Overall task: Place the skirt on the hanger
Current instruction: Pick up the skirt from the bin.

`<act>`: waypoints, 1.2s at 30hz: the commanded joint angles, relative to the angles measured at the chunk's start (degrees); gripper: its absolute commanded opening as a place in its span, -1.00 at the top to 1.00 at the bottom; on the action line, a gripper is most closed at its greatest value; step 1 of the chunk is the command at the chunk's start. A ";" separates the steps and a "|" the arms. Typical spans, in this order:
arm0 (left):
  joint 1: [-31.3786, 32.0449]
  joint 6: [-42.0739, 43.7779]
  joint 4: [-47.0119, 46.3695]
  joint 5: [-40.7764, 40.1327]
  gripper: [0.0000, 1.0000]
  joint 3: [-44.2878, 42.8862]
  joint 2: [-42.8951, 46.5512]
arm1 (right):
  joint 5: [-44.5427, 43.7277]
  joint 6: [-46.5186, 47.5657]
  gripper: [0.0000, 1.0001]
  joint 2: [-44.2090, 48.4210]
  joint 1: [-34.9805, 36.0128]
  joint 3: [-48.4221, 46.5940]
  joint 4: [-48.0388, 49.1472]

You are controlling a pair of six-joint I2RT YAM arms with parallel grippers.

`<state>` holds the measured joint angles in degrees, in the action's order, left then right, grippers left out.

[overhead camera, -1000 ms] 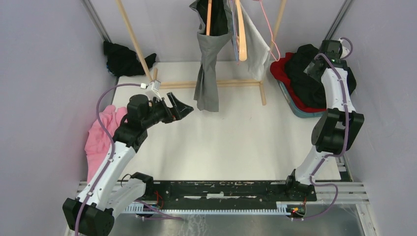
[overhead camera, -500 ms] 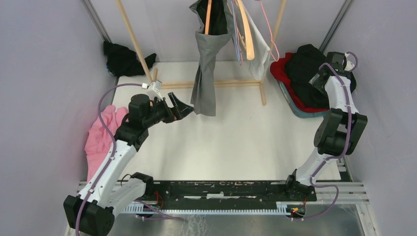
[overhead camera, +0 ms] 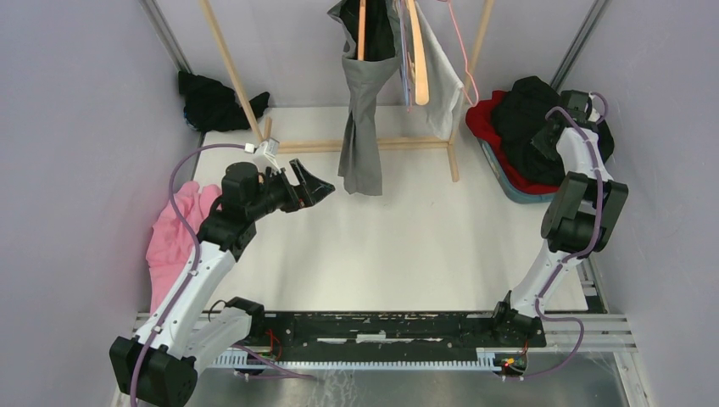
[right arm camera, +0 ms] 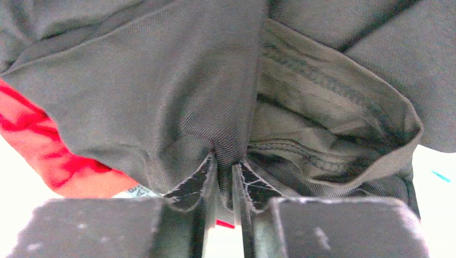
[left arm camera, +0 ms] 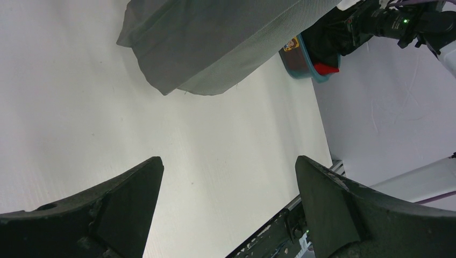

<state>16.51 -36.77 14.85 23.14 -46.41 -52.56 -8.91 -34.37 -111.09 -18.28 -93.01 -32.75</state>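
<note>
A dark skirt (overhead camera: 519,127) lies heaped on a red garment (overhead camera: 485,114) in the teal basket (overhead camera: 511,188) at the right. My right gripper (overhead camera: 547,131) reaches down into the heap. In the right wrist view it (right arm camera: 225,160) is shut on a pinched fold of the skirt's dark fabric (right arm camera: 161,97), with a stitched hem (right arm camera: 333,91) to the right. A wooden hanger (overhead camera: 417,51) hangs on the rack at the top. My left gripper (overhead camera: 318,182) hovers open above the table, left of a hanging grey garment (overhead camera: 360,127); nothing is between its fingers (left arm camera: 134,188).
The wooden rack's base bar (overhead camera: 398,144) crosses the back of the table. A white garment (overhead camera: 443,85) and a pink wire hanger (overhead camera: 465,68) hang on the rack too. A black cloth (overhead camera: 212,102) lies back left, and a pink cloth (overhead camera: 174,233) at the left edge.
My right gripper has come down into the basket and closed on the skirt's fabric. The hanging clothes and hanger have swung a little. The left arm has stayed still.
</note>
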 commanded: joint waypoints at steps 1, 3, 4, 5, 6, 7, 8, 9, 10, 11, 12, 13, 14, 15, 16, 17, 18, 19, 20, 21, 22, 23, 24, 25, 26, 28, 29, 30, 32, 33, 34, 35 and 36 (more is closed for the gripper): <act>0.24 2.06 -1.25 1.51 -1.00 -1.16 1.04 | 4.12 -1.21 0.75 3.40 0.14 -1.21 5.26; 0.19 2.07 -1.14 1.50 -1.00 -1.08 1.26 | 5.16 -1.93 0.90 7.78 0.33 2.01 8.15; 0.19 2.06 -1.14 1.48 -1.00 -1.04 1.35 | 6.00 -2.01 0.95 10.33 0.58 3.44 9.85; 0.21 2.06 -1.13 1.54 -1.00 -0.88 1.40 | 6.30 -2.02 0.97 12.55 0.72 3.94 9.98; 0.19 1.97 -1.22 1.47 -1.00 -0.76 1.48 | 6.76 -1.88 0.98 14.98 0.93 4.28 9.96; 0.23 1.99 -1.19 1.52 -1.00 -0.70 1.53 | 7.46 -1.73 0.98 17.20 1.17 4.48 10.04; 0.20 2.02 -1.17 1.53 -1.00 -0.63 1.57 | 7.57 -1.57 0.98 19.68 1.51 4.39 9.61; 0.19 2.02 -1.19 1.48 -1.00 -0.61 1.64 | 7.71 -1.40 0.98 22.15 1.79 4.26 9.38; 0.19 1.99 -1.18 1.41 -1.00 -0.53 1.70 | 8.09 -1.31 0.98 25.41 2.03 4.25 9.36; 0.19 2.03 -1.19 1.47 -1.00 -0.48 1.81 | 8.31 -1.31 0.98 27.62 2.38 4.06 9.20; 0.19 2.05 -1.21 1.41 -1.00 -0.52 1.90 | 8.68 -1.31 0.98 29.79 2.66 3.62 8.91; 0.20 2.06 -1.12 1.31 -1.00 -0.41 2.06 | 9.17 -1.31 0.98 31.66 2.72 3.13 8.59; 0.19 2.06 -1.14 1.22 -1.00 -0.43 2.17 | 9.85 -1.54 0.98 33.52 2.74 2.54 8.23; 0.20 2.06 -1.07 1.08 -1.00 -0.51 2.26 | 10.40 -1.65 0.98 35.14 2.85 1.72 7.56; 0.19 2.06 -1.10 1.05 -1.00 -0.52 2.34 | 10.97 -1.73 0.98 36.57 2.85 0.84 6.93; 0.24 1.99 -1.09 0.95 -1.00 -0.52 2.49 | 11.87 -1.76 0.98 38.09 2.82 -0.12 6.46; 0.19 1.97 -1.06 0.88 -1.00 -0.48 2.60 | 12.68 -1.81 0.98 39.25 2.82 -0.98 6.02; 0.19 1.97 -1.05 0.73 -1.00 -0.44 2.77 | 13.51 -1.94 0.98 40.61 2.85 -1.86 5.74; 0.23 1.95 -1.01 0.62 -0.99 -0.41 2.93 | 14.40 -2.15 0.98 41.85 2.85 -2.69 5.56; 0.24 1.90 -0.93 0.53 -0.99 -0.32 3.04 | 15.10 -2.38 0.98 42.96 2.85 -3.22 5.22; 0.20 1.96 -0.82 0.51 -0.99 -0.34 3.19 | 15.60 -2.45 0.98 44.11 2.89 -4.27 4.82; 0.20 2.01 -0.65 0.40 -0.99 -0.30 3.31 | 16.05 -2.53 0.98 45.20 2.89 -5.02 4.61; 0.19 2.08 -0.51 0.35 -0.99 -0.27 3.62 | 16.57 -2.54 0.98 46.21 2.82 -5.97 3.91; 0.18 2.10 -0.34 0.25 -0.99 -0.19 3.85 | 17.08 -2.47 0.98 46.99 2.84 -7.25 3.39; 0.15 2.21 -0.12 0.22 -0.99 -0.24 4.05 | 18.07 -2.36 0.98 47.63 2.88 -8.56 2.24; 0.23 2.23 0.16 0.12 -0.99 -0.25 4.36 | 19.73 -2.20 0.98 49.23 2.84 -10.71 1.03; 0.21 2.30 0.30 0.16 -0.99 -0.26 4.44 | 20.47 -2.24 0.98 49.96 2.83 -11.77 0.31; 0.18 2.32 0.41 0.16 -0.99 -0.31 4.60 | 21.69 -2.32 0.98 50.55 2.85 -13.02 -0.44; 0.18 2.33 0.59 0.32 -0.99 -0.41 4.81 | 25.01 -3.21 0.98 51.17 2.89 -15.19 -1.34; 0.17 2.31 0.68 0.41 -0.99 -0.51 4.95 | 26.99 -3.85 0.98 51.37 2.84 -16.17 -1.66; 0.18 2.32 0.83 0.48 -0.99 -0.66 5.12 | 28.78 -4.50 0.98 51.37 2.89 -17.07 -1.87; 0.14 2.32 1.11 0.64 -0.99 -0.78 5.34 | 30.99 -5.21 0.98 51.41 2.84 -17.90 -1.77; 0.22 2.39 1.36 0.66 -0.99 -0.92 5.62 | 32.71 -6.00 0.98 51.43 2.84 -18.62 -1.48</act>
<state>16.51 -36.75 16.40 23.05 -46.41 -48.56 14.74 -37.32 -60.64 -15.49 -107.11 -36.93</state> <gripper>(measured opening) 0.997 0.017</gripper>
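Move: The right hand is down in the skirt, its part-closed fingers astride a bunched fold; the dark heap's middle is about 3 cm ahead and 2 cm below. The bin's middle is some 4 cm left, level fore and aft, 9 cm below. The red garment lies about 10 cm left, level fore and aft, 4 cm lower. The rack's right foot is roughly 25 cm left and 3 cm back, 11 cm lower. For the left hand, the skirt lies about 60 cm right, 23 cm ahead, 13 cm lower. Mostly upward, quickly once the right fingers have finished shutting on the fold of the skirt: the hand rises some 45 cm out of the bin, soon also drawing back towards its base and veering left. The wrist tips the fingers up by roughly 60 degrees on the way, and the fingers keep the cloth pinched. ##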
